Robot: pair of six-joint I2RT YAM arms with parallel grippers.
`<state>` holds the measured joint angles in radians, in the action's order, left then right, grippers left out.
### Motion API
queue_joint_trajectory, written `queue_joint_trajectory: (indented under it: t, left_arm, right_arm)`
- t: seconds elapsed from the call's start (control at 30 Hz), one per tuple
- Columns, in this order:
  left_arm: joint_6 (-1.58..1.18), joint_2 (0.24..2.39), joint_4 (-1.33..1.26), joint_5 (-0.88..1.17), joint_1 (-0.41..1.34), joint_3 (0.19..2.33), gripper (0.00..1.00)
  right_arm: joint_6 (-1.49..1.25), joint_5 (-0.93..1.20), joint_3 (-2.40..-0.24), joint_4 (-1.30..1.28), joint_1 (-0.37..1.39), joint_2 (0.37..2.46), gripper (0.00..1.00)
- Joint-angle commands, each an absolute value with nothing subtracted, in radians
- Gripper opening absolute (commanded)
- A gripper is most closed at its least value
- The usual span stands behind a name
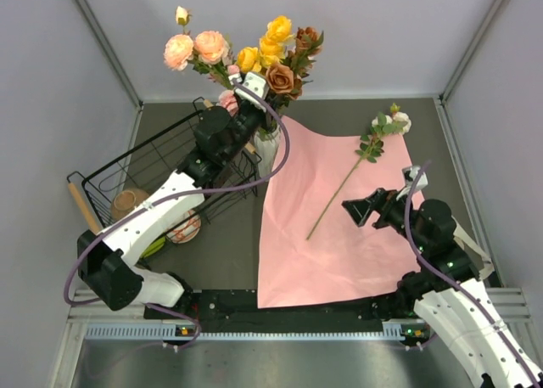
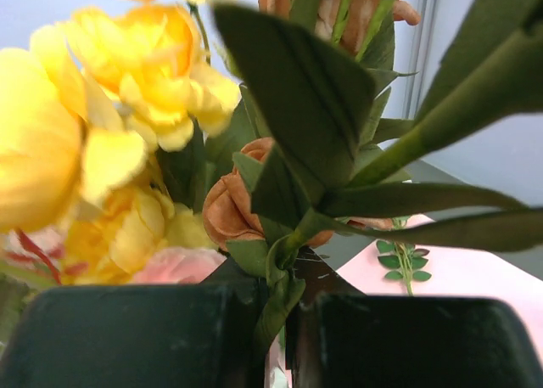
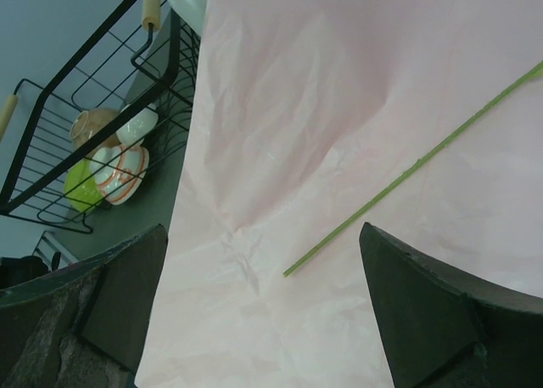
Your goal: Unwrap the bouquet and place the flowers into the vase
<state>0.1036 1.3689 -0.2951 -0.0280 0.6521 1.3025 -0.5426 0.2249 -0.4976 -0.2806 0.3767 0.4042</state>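
Most of the flowers, pink, yellow and brownish, stand in the white vase at the back middle. My left gripper is among them, shut on a green stem, with yellow blooms and a brown bud close in front. The bouquet's pink paper lies spread flat on the table. One cream flower lies on it, its long stem pointing to the near left. My right gripper hovers open over the paper, and the stem's end lies on the paper, beyond its fingertips.
A black wire basket stands at the left, holding a brown pot, a striped bowl and a wooden handle. Grey walls close in the back and both sides.
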Motion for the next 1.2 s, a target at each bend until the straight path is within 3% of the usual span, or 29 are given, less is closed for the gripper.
queue_joint_trajectory:
  t: [0.0,0.77,0.87,0.9,0.93,1.03,1.17]
  left_arm:
    - [0.061,1.353,-0.359,-0.081,0.646,1.247,0.0]
    - [-0.048,1.319,-0.391,-0.167,0.646,1.075,0.0]
    - [-0.074,1.29,-0.298,-0.183,0.646,1.118,0.2]
    - [-0.086,1.278,-0.273,-0.186,0.646,1.126,0.29]
    - [-0.119,1.261,-0.226,-0.19,0.646,1.129,0.5]
    - [-0.188,1.191,-0.172,-0.18,0.644,1.111,0.73]
    - [-0.247,1.122,-0.053,-0.127,0.646,1.123,0.79]
  right_arm:
    - [-0.563,0.218,-0.488,-0.245,0.374,0.436,0.96]
    - [-0.684,0.103,-0.514,-0.262,0.374,0.731,0.95]
    - [-0.715,0.034,-0.557,-0.284,0.37,0.826,0.94]
    - [-0.718,0.011,-0.569,-0.288,0.367,0.853,0.94]
    - [-0.718,0.003,-0.598,-0.288,0.359,0.886,0.94]
    - [-0.718,-0.024,-0.662,-0.285,0.339,1.017,0.94]
    - [-0.723,-0.054,-0.753,-0.275,0.308,1.176,0.92]
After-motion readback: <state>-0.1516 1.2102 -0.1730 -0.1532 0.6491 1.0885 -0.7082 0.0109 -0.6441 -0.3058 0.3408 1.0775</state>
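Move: The vase, where the brown roses held in the left fingers are going, has its middle about 31 cm below that hand, 6 cm ahead and 1 cm to its right; the basket's middle is about level with that hand front to back, 25 cm left and 38 cm below. For the open right hand, the last flower's bare stem has its middle roughly 16 cm straight ahead and 21 cm below. Its white bloom lies around 40 cm ahead and 20 cm right, at about the same height. The brown roses, still pinched by their stems, are lowered about 8 cm towards the vase by the left hand; its fingers then open wide, release them and draw back and left a few centimetres, tipping down. Meanwhile the last flower's stem is approached by the open right hand, sinking about 11 cm, then also reaching forward, tipping down some 30 degrees and turning clockwise. ##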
